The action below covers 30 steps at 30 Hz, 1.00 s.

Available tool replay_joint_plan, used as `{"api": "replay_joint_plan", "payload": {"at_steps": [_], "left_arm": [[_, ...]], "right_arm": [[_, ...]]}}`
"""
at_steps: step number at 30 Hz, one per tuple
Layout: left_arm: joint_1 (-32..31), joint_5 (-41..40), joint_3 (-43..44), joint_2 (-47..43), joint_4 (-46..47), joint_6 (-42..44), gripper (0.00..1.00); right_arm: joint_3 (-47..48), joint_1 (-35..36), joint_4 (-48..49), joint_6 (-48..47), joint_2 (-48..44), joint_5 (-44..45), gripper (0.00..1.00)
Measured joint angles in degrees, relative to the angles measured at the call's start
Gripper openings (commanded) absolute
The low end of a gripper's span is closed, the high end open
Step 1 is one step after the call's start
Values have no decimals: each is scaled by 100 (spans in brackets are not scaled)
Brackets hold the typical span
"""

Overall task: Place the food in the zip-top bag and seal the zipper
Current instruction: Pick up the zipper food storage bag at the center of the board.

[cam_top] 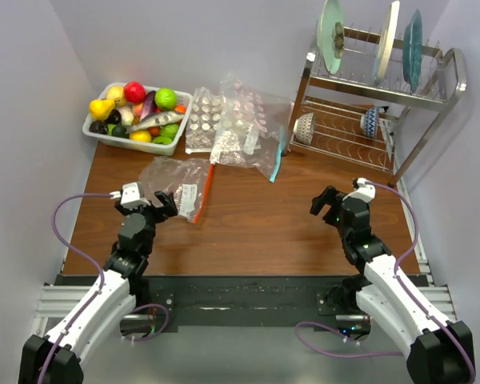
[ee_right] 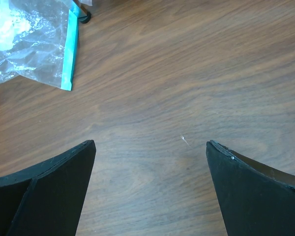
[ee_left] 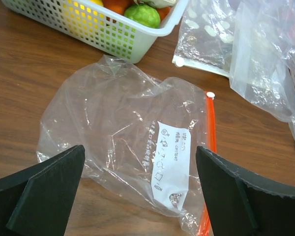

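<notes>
The zip-top bag (cam_top: 176, 180) lies flat and empty on the table's left side, its orange-red zipper (cam_top: 207, 192) along its right edge. In the left wrist view the bag (ee_left: 118, 132) has a white label and the zipper (ee_left: 211, 132) runs down its right side. The food (cam_top: 140, 112) fills a white basket (cam_top: 96, 132) at the back left. My left gripper (cam_top: 156, 204) is open, hovering just in front of the bag (ee_left: 140, 157). My right gripper (cam_top: 330, 206) is open over bare wood on the right (ee_right: 150, 147).
A heap of other clear bags (cam_top: 232, 120) lies behind the task bag, one with a blue-green strip (cam_top: 277, 164), also in the right wrist view (ee_right: 69, 54). A metal dish rack (cam_top: 376, 96) with plates and bowls stands at the back right.
</notes>
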Motion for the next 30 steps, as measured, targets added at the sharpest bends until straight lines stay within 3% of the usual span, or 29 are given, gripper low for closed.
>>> {"api": "replay_joint_plan", "payload": {"at_steps": [6, 12, 15, 22, 30], "left_arm": [[-2, 446, 46, 293, 52, 83, 96], [-96, 817, 540, 1309, 76, 85, 92], [-240, 839, 1080, 2006, -13, 94, 89], [-726, 767, 2964, 3991, -439, 280, 68], [-1211, 409, 4013, 5329, -1167, 776, 63]], "right_arm": [[-9, 0, -20, 33, -7, 31, 97], [-9, 0, -85, 92, -26, 44, 96], [-9, 0, -96, 92, -92, 44, 96], [-11, 0, -96, 96, -118, 44, 96], [-11, 0, -92, 94, -98, 46, 96]]}}
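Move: The orange zipper edge of the zipper bag has its middle about 13 cm to the left hand's right, 6 cm ahead and 12 cm below. The food basket stands some 23 cm ahead and 3 cm left, the dotted bag about 22 cm ahead and 15 cm right. From the idle right hand, the orange zipper lies roughly 32 cm left, 5 cm ahead and 9 cm below. The left hand sweeps about 13 cm right and 10 forward to the orange zipper, tipping down, fingers partly closing. ##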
